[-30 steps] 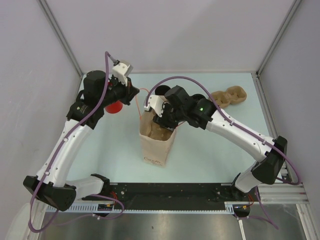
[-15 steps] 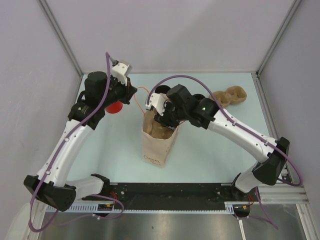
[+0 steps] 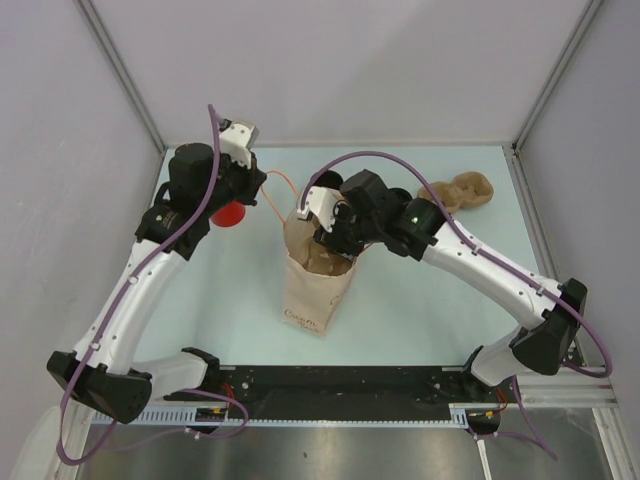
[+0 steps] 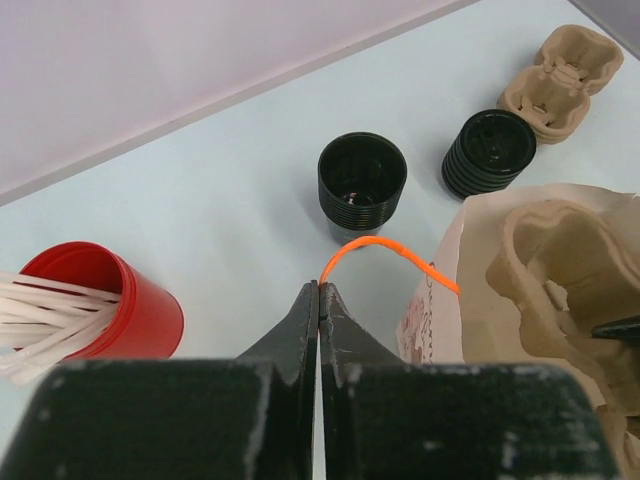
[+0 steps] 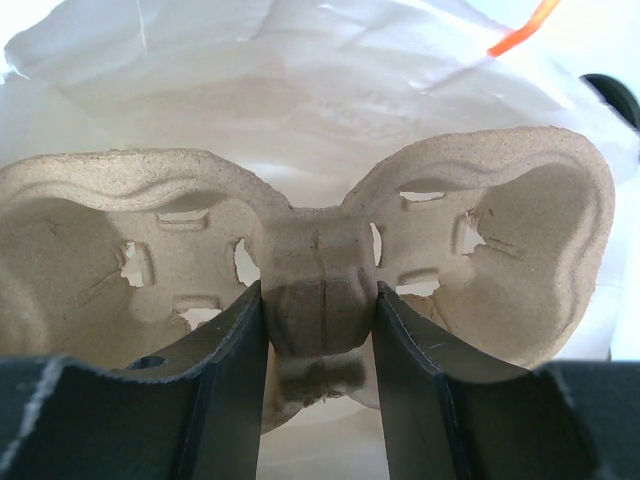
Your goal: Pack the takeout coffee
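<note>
The takeout coffee (image 4: pixel 362 185), a small black cup, stands open and upright on the table beyond the bag. My left gripper (image 4: pixel 320 290) is shut on the orange string handle (image 4: pixel 385 243) of the paper bag (image 3: pixel 308 300), holding that side up. The right gripper (image 5: pixel 320 300) is shut on the middle bridge of a moulded pulp cup carrier (image 5: pixel 480 250), which sits in the bag's open mouth. From above, that right gripper (image 3: pixel 335 240) hangs over the bag's mouth and the left gripper (image 3: pixel 255 180) is just back-left of it.
A squat black ribbed round piece (image 4: pixel 489 152) stands right of the cup. A second pulp carrier (image 3: pixel 460 190) lies at the back right. A red cup with white sticks (image 3: pixel 228 213) stands under the left arm. Walls enclose the table on three sides.
The right gripper and its carrier have edged right and toward the back over the bag. The left gripper has drawn the handle slightly back-left, and the bag's left rim has edged right.
</note>
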Controlling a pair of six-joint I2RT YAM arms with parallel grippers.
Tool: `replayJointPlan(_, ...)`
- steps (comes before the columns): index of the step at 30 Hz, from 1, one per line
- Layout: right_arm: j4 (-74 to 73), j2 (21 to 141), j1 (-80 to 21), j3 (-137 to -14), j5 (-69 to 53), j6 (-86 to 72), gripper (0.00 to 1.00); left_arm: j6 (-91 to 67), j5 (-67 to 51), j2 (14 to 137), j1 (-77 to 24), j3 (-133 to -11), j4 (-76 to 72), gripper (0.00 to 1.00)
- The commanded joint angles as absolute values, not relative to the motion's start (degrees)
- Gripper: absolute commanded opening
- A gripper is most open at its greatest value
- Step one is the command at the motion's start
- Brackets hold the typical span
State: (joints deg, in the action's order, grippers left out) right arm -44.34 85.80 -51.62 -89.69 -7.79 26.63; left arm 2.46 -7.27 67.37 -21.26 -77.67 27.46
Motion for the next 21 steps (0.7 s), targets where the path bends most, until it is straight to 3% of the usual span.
replayJointPlan(1,-44.38,85.87,-51.68,-88.68,-8.08,26.28,0.00,1.32,-7.56,65.22,-21.45,-78.22,25.05,0.00)
replayJointPlan(21,-48.34,92.46,-50.98,-88.59,-14.68,23.56,0.00,2.28,-8.26,63.55,-21.45,-76.47,23.82,0.00)
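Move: The right hand grips the cup carrier by its middle bridge at the mouth of the paper bag; the bag's middle lies about 3 cm left, 3 cm back and 12 cm below. From this hand the cup stack stands some 23 cm ahead and 2 cm left, the black lids some 20 cm ahead and 20 cm right, both roughly 18 cm lower. The left hand pinches the orange handle, the bag's middle about 12 cm back, 13 cm right and 21 cm below it. The right hand keeps its hold on the carrier's bridge and lowers it about 5 cm down into the paper bag, slowly at first and then faster, the fingers tipping some 10 degrees steeper as they sink. Meanwhile the left hand stays shut on the orange handle and eases only about a centimetre back and up, still steadying that side of the bag's mouth. ##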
